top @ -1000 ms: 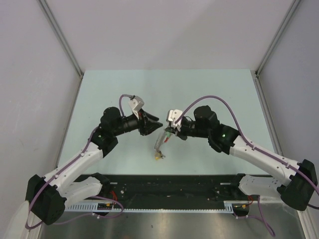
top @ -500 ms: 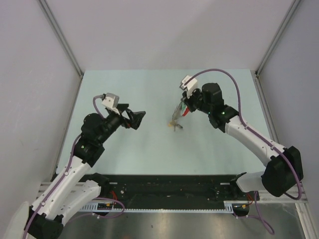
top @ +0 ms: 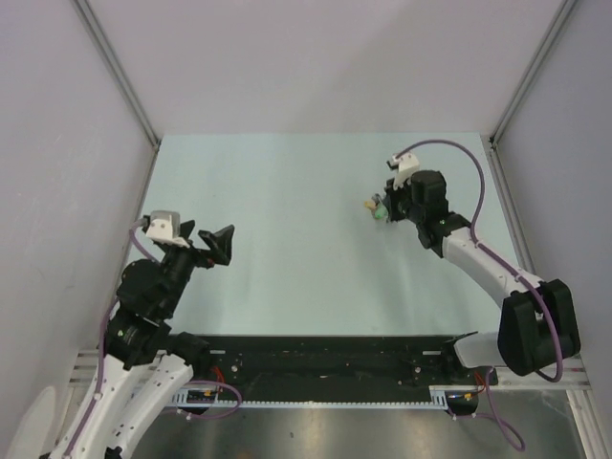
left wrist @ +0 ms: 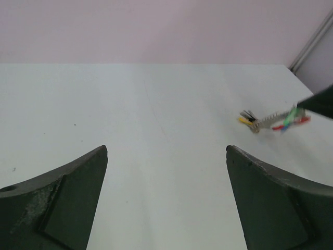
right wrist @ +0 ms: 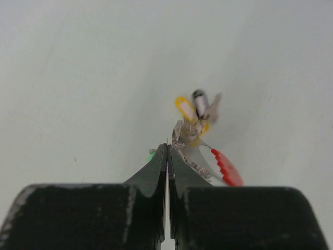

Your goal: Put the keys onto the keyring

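My right gripper (top: 384, 207) (right wrist: 167, 147) is shut on the keyring (right wrist: 188, 139) a little right of the table's middle. The silvery loop sticks out past the fingertips, with its red segment (right wrist: 228, 170) to the right and yellow and black tags (right wrist: 184, 107) at the far end. A green key head (right wrist: 151, 155) peeks out left of the jaws; the blue key is not clearly seen. The keyring also shows in the top view (top: 371, 205) and the left wrist view (left wrist: 270, 121). My left gripper (top: 216, 243) (left wrist: 166, 150) is open and empty, far to the left.
The pale table (top: 287, 229) is walled by grey panels at the left, back and right. A black rail (top: 325, 363) with the arm bases runs along the near edge.
My right gripper has carried the keyring from the table's middle a little to the right and back. My left arm has pulled back to the near left, its gripper open.
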You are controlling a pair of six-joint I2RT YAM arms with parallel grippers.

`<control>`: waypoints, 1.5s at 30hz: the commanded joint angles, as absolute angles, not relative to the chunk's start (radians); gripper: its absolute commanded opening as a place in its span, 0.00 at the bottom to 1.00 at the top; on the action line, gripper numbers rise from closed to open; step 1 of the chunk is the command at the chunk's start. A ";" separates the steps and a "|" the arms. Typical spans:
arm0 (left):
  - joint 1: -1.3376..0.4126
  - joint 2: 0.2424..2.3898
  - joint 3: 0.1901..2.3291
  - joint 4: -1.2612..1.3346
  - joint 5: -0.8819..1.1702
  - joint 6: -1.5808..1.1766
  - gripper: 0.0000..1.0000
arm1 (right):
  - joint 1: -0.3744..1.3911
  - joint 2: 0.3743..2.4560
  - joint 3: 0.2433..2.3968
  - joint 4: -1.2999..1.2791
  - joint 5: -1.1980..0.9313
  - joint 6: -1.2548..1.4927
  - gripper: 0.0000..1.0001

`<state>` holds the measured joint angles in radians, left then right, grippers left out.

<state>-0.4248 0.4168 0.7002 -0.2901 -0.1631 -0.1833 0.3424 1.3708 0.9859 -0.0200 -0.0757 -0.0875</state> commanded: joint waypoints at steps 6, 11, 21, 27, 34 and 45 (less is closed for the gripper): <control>-0.417 0.196 0.643 -0.469 -0.262 -0.238 1.00 | 0.327 1.090 0.549 -0.014 -0.060 0.199 0.10; -0.417 0.092 0.629 -0.523 -0.325 -0.235 1.00 | 0.325 0.873 0.480 -0.047 -0.052 0.265 0.39; -0.417 -0.038 0.598 -0.538 -0.428 -0.221 1.00 | 0.310 0.471 0.522 -0.129 0.144 0.276 0.82; -0.419 -0.040 0.554 -0.512 -0.525 -0.242 1.00 | 0.310 0.247 0.522 -0.117 0.307 0.246 1.00; -0.417 -0.086 0.502 -0.443 -0.600 -0.281 1.00 | 0.308 0.077 0.522 -0.115 0.399 0.222 1.00; -0.417 -0.117 0.525 -0.426 -0.597 -0.224 1.00 | 0.299 0.048 0.522 -0.121 0.469 0.212 1.00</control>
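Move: The right hand holds the keyring bundle by its near end; the patch of bare table where the bundle's middle will lie is about 17 cm below, level with the hand and roughly 2 cm to its right. The yellow and black keys hang some 12 cm ahead, 5 cm left and 8 cm below; the red handle about 6 cm ahead, 2 cm right and 8 cm below. From the left hand, that patch lies 17 cm ahead, 48 cm right and 27 cm below. Down and back, quickly, the right hand lowers the keyring bundle about 12 cm towards the table while drawing back 11 cm, opens to let go of its near end, then climbs some 24 cm up and away, back and to the right, tilting its fingers upward and opening wide. The empty left hand, still wide open, eases back, left and slightly down, turning counter-clockwise. ##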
